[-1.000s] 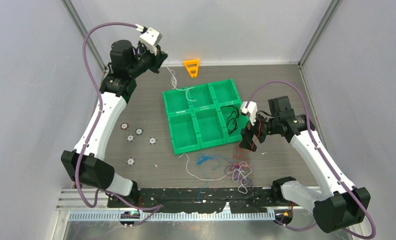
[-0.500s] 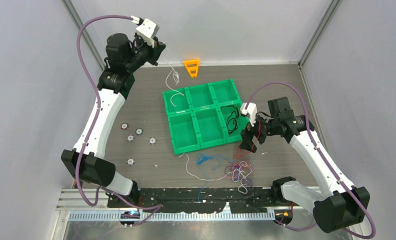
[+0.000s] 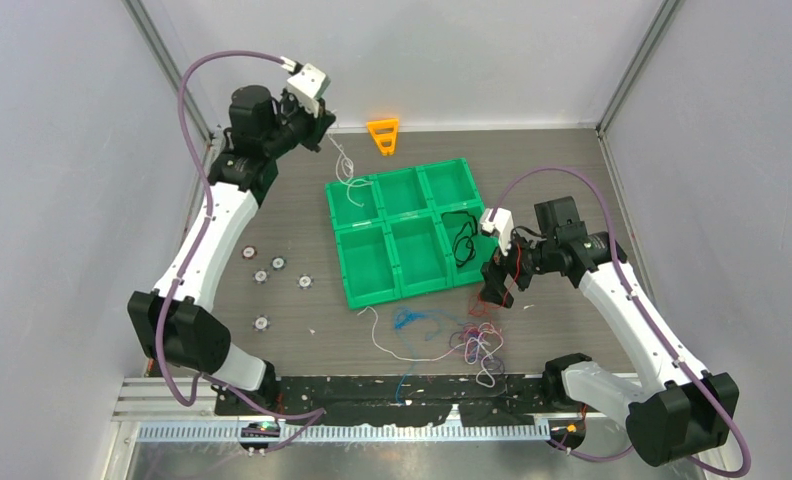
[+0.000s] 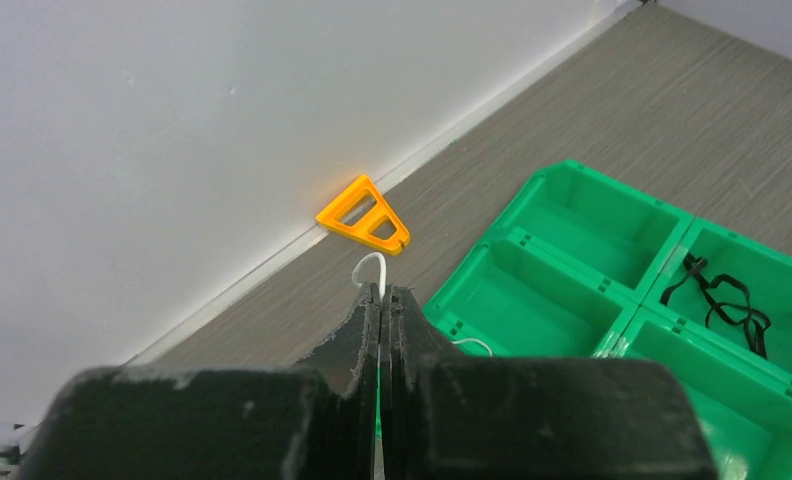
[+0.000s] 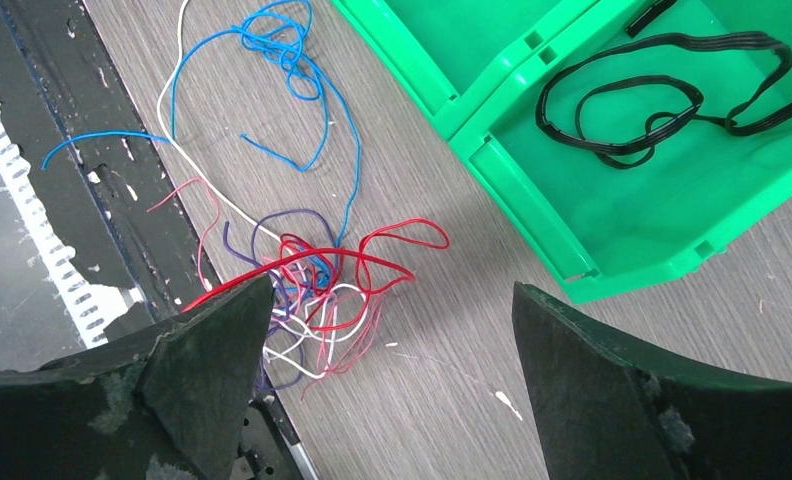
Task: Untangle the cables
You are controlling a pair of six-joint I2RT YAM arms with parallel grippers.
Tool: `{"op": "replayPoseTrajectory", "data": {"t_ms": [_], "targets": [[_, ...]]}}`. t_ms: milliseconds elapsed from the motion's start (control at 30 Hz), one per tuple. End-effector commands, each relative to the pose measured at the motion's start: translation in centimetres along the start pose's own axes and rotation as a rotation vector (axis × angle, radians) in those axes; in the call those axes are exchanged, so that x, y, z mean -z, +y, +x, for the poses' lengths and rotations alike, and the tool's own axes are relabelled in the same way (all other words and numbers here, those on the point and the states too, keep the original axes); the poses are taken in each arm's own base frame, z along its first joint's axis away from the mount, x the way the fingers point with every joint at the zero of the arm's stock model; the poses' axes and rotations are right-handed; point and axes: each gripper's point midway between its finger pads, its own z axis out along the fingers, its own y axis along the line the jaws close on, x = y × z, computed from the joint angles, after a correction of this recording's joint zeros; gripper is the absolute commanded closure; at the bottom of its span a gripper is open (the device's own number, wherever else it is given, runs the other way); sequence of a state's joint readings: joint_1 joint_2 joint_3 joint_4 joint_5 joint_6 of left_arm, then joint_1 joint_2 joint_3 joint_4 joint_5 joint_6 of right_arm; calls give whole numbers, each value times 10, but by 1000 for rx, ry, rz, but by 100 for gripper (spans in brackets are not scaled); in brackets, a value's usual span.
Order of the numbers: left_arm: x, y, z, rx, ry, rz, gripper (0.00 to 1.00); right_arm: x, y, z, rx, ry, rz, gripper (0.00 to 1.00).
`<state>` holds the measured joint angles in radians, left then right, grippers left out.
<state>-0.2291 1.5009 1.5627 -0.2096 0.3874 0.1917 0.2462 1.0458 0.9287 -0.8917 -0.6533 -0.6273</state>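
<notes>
Several thin cables lie tangled (image 3: 479,343) on the table in front of the green tray (image 3: 339,250): red, purple, white and blue strands (image 5: 317,275). My right gripper (image 3: 496,287) hovers just above them, open, with nothing between its fingers (image 5: 212,330). A black cable (image 3: 461,238) lies coiled in the tray's right compartment (image 5: 662,100). My left gripper (image 3: 324,124) is raised at the back left, shut on a white cable (image 3: 344,160). A loop of that cable pokes out past the fingertips (image 4: 370,262). Its lower end hangs into the tray's back-left compartment.
An orange triangular piece (image 3: 383,135) lies against the back wall (image 4: 364,215). Small round silver discs (image 3: 276,264) are scattered on the table left of the tray. A black strip (image 3: 412,390) runs along the near table edge. Grey walls enclose the table.
My left gripper rose, then came down and a little to the right with the white cable, whose lower end shifted toward the tray's back-left compartment. The right arm barely moved.
</notes>
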Motion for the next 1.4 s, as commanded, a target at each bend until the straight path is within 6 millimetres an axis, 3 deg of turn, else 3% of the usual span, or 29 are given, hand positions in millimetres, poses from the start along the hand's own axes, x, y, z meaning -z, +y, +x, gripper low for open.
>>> {"op": "replayPoseTrajectory", "data": {"t_ms": [0, 233, 433, 533, 567, 633, 833, 867, 933, 1167, 1333, 1367], "targets": [[-11, -19, 44, -28, 57, 66, 100, 4, 1, -4, 27, -27, 7, 5], [-31, -68, 123, 52, 209, 191, 100, 2, 1, 3, 20, -5, 3, 5], [-48, -84, 199, 151, 432, 233, 100, 7, 1, 12, 31, 53, 8, 5], [-47, -86, 215, 171, 511, 247, 100, 10, 2, 19, 41, 89, 9, 5], [-45, -88, 214, 176, 527, 258, 97, 11, 1, 22, 42, 101, 11, 5], [-35, -94, 201, 183, 529, 308, 77, 11, 4, 28, 43, 129, -7, 5], [24, -114, 104, 108, 258, 426, 26, 6, 14, 35, 31, 170, -103, 5], [36, -119, 95, 84, 221, 441, 18, 2, 16, 37, 15, 183, -133, 5], [57, -126, 83, 49, 168, 449, 13, -4, 21, 41, 8, 217, -190, 4], [108, -155, 97, 66, 158, 481, 8, -37, 51, 59, 121, 328, -327, 1], [131, -187, 124, -16, 145, 540, 7, -62, 58, 77, 217, 383, -343, 0], [134, -193, 131, -43, 148, 550, 8, -67, 56, 81, 210, 403, -348, 5]]}}
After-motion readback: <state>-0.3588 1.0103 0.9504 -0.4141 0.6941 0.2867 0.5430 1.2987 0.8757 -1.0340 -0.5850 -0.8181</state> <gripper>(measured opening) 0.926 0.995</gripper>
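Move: The left hand, holding the bundled white cable, is high up: the tray's far-left compartment is about 3 cm back, 4 cm right and some 35 cm below it. The orange bracket is roughly 12 cm ahead and 10 cm right; the black cable in the tray, 12 cm back and 27 cm right. For the open right hand, the tangle lies about 8 cm back, 3 cm left and 15 cm down, the blue cable 3 cm back and 18 cm left. The left hand lets go of the white cable over the far-left compartment after lowering it some 26 cm, drifting right as the fingers tip down; then, wide open, it lifts, draws back about 18 cm turning clockwise, and dips again. The right hand, fingers still open and the red cable still draped over it, eases back and down onto the tangle, about 8 cm each, turning counter-clockwise. ##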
